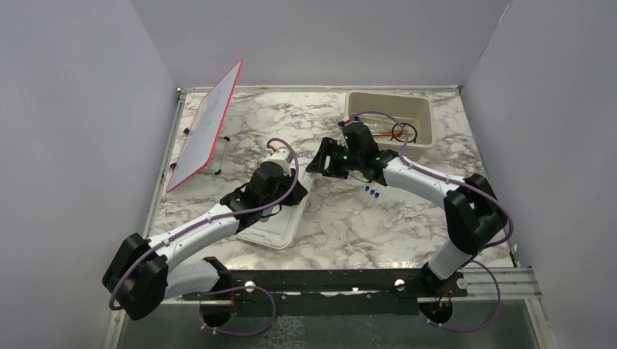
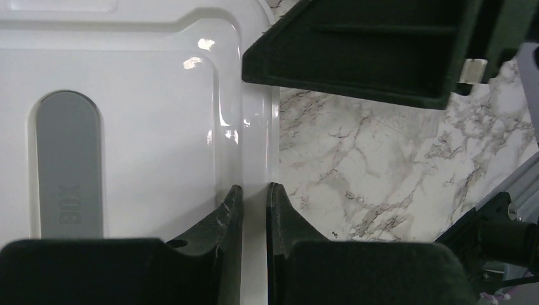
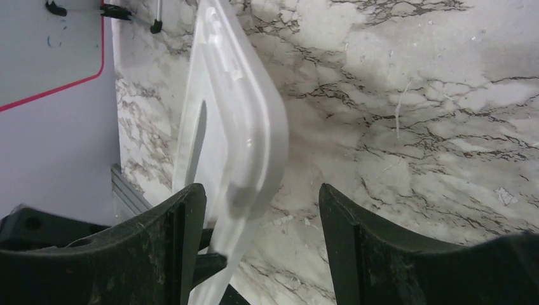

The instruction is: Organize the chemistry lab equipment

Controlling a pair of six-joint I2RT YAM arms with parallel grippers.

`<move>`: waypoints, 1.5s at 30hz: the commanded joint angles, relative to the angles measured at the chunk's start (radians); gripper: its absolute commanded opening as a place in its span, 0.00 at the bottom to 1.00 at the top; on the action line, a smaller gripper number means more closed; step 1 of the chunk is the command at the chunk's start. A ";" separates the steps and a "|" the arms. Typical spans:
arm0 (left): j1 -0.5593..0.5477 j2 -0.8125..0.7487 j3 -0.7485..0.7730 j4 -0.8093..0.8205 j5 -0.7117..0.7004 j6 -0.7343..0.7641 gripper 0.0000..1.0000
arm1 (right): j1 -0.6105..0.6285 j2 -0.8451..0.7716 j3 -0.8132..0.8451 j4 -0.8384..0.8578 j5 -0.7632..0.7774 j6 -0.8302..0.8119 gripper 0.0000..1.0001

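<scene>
A beige tub (image 1: 422, 109) at the back right holds a black wire ring (image 1: 399, 132), clear tubes (image 1: 377, 126) and an orange-red stick (image 1: 388, 136). Small blue pieces (image 1: 372, 192) lie on the marble in front of it. The white slotted lid (image 1: 273, 224) is tilted at the table's middle. My left gripper (image 1: 295, 185) is shut on the lid's rim (image 2: 254, 146), which runs between its fingertips (image 2: 230, 206). My right gripper (image 1: 331, 161) stands open around the lid's far end (image 3: 235, 114), with its left finger (image 3: 184, 216) close beside the lid.
A red-framed white board (image 1: 207, 127) leans on wire legs at the back left and shows in the right wrist view (image 3: 51, 51). The right gripper's black body (image 2: 381, 51) hangs just ahead of my left fingers. Grey walls close in three sides.
</scene>
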 commanded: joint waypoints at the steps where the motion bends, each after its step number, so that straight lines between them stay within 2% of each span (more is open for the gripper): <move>1: -0.006 -0.049 -0.014 0.066 0.030 0.028 0.05 | 0.004 0.057 0.032 0.051 0.004 0.075 0.71; 6: -0.005 -0.063 -0.016 0.061 0.037 0.042 0.05 | 0.005 0.096 0.044 0.151 -0.094 0.148 0.71; 8: -0.005 -0.069 -0.016 0.055 0.034 0.046 0.05 | 0.005 0.104 0.041 0.211 -0.127 0.191 0.67; 10: -0.005 -0.079 -0.018 0.050 0.032 0.047 0.06 | 0.004 0.111 0.035 0.250 -0.138 0.230 0.58; 13: -0.005 -0.100 -0.019 0.041 0.028 0.050 0.08 | 0.004 0.093 -0.003 0.332 -0.138 0.276 0.34; 15: -0.006 -0.123 -0.020 0.030 0.018 0.054 0.10 | 0.004 0.071 -0.022 0.359 -0.113 0.285 0.23; 19: -0.006 -0.175 -0.020 0.002 -0.021 0.052 0.24 | 0.004 0.018 -0.052 0.389 -0.063 0.281 0.12; 21: -0.006 -0.208 -0.018 -0.019 -0.048 0.044 0.35 | 0.003 -0.006 -0.055 0.391 -0.053 0.269 0.10; 25: -0.006 -0.281 0.002 -0.068 -0.107 0.001 0.64 | -0.014 -0.059 -0.055 0.407 -0.039 0.235 0.09; 29: -0.004 -0.348 0.034 -0.110 -0.129 -0.086 0.80 | -0.101 -0.074 0.010 0.387 -0.085 0.207 0.08; 37: -0.003 -0.376 0.087 -0.086 -0.165 -0.192 0.86 | -0.267 -0.118 0.140 0.339 -0.113 0.201 0.07; 45: -0.003 -0.210 0.197 0.010 -0.147 -0.154 0.87 | -0.523 -0.215 0.118 0.335 -0.075 0.292 0.07</move>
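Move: Some 22 cm ahead and 26 cm to the right of the left hand, which already grips the white lid by its right edge, stands the box, its middle about 6 cm lower. The open right hand has that lid's edge close by; the lid's middle is roughly 10 cm left, 9 cm back and 4 cm below. From the right hand the box is about 15 cm ahead and 23 cm right; the tube rack is some 3 cm back, 17 cm right and 8 cm lower. Taking over the lid, the right hand dips slightly, slides nearly 4 cm left while rolling, and pinches the lid's edge near the far corner as the left hand holds and lifts a little. The left fingers then open and that hand rises clear, 14 cm in all, while the right carries the lid up, right and forward towards the box, ending some 19 cm higher, turning clockwise and tipping upward. ##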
